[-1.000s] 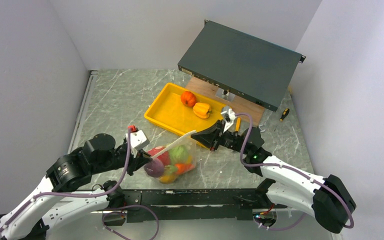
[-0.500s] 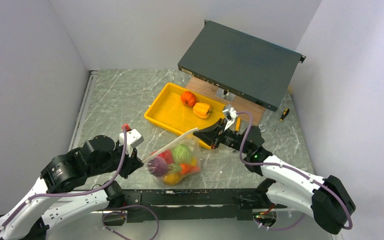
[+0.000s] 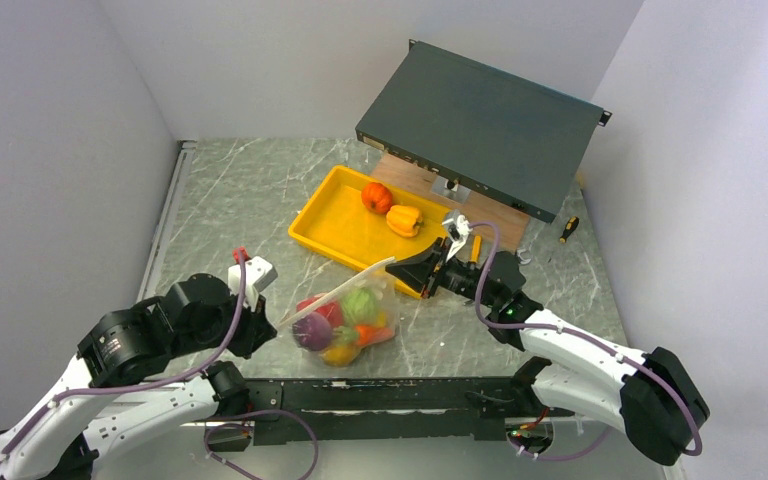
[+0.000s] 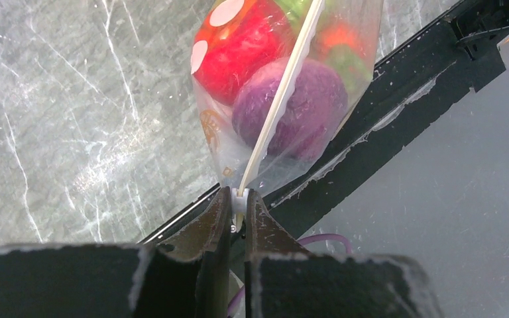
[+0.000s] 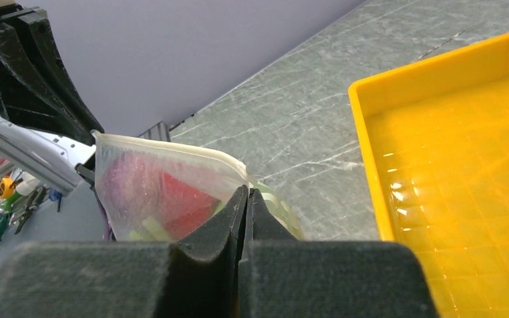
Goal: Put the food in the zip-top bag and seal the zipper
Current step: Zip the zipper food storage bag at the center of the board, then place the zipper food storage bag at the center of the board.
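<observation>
The zip-top bag (image 3: pixel 348 322) lies near the front edge, stretched between my two grippers. It holds food: a red white-dotted piece (image 4: pixel 242 41), a purple round one (image 4: pixel 291 106), green (image 3: pixel 361 303) and orange pieces. My left gripper (image 4: pixel 238 201) is shut on the white slider at the near end of the zipper (image 4: pixel 280 99). At the bag's far corner my right gripper (image 5: pixel 247 193) is shut on the bag (image 5: pixel 152 182). Two more food pieces, a red-orange one (image 3: pixel 377 197) and a yellow-orange one (image 3: pixel 404 220), sit in the yellow tray (image 3: pixel 335 225).
A dark grey metal box (image 3: pixel 480 125) leans over a wooden board behind the tray. A spanner (image 3: pixel 455 230) lies by my right arm and a screwdriver (image 3: pixel 568 229) further right. A black rail (image 3: pixel 380 395) runs along the near edge under the bag.
My left gripper has slid left and slightly to the front along the zipper, away from the right gripper, and the bag has been drawn out with it. The right gripper has stayed put.
</observation>
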Robot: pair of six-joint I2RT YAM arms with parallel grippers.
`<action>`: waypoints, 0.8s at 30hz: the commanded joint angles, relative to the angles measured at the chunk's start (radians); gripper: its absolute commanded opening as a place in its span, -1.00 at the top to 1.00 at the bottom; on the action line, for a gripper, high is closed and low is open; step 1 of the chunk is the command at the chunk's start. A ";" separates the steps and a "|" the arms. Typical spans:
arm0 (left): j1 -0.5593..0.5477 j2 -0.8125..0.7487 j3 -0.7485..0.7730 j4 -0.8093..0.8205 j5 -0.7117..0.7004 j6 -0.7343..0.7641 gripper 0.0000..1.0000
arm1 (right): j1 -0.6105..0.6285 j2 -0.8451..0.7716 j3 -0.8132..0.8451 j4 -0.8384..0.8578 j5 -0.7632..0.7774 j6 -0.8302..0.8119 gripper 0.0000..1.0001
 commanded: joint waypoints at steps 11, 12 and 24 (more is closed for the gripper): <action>0.001 -0.058 -0.006 -0.106 -0.053 -0.091 0.15 | -0.003 0.041 0.044 0.052 0.057 -0.018 1.00; 0.001 -0.058 0.003 -0.099 -0.061 -0.092 -0.01 | 0.012 0.052 0.058 0.038 0.059 -0.025 1.00; 0.001 -0.083 0.199 -0.067 -0.241 -0.165 -0.60 | 0.274 0.336 0.336 -0.122 0.287 -0.111 1.00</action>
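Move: The left fingers still pinch the white slider at the left end of the zipper, right at the hand point. The purple vegetable in the bag hangs about 5 cm to this hand's right, 2 cm farther out and 8 cm lower. The right hand holds the zipper's other end; from it the slider lies some 19 cm left and 11 cm back. From the right hand, the green cabbage is about 5 cm left, 2 cm back and 9 cm below, and the yellow tray's middle roughly 14 cm ahead, 2 cm left and 18 cm below. Drifting some 2 cm to its left, the left hand opens its fingers wide and lets go of the slider end, then rises clear by about 4 cm and turns slightly counter-clockwise. The right hand keeps its pinch on the other zipper end, sinks a centimetre, and, once the left is opening, swings about 7 cm left, towards the freed end. ##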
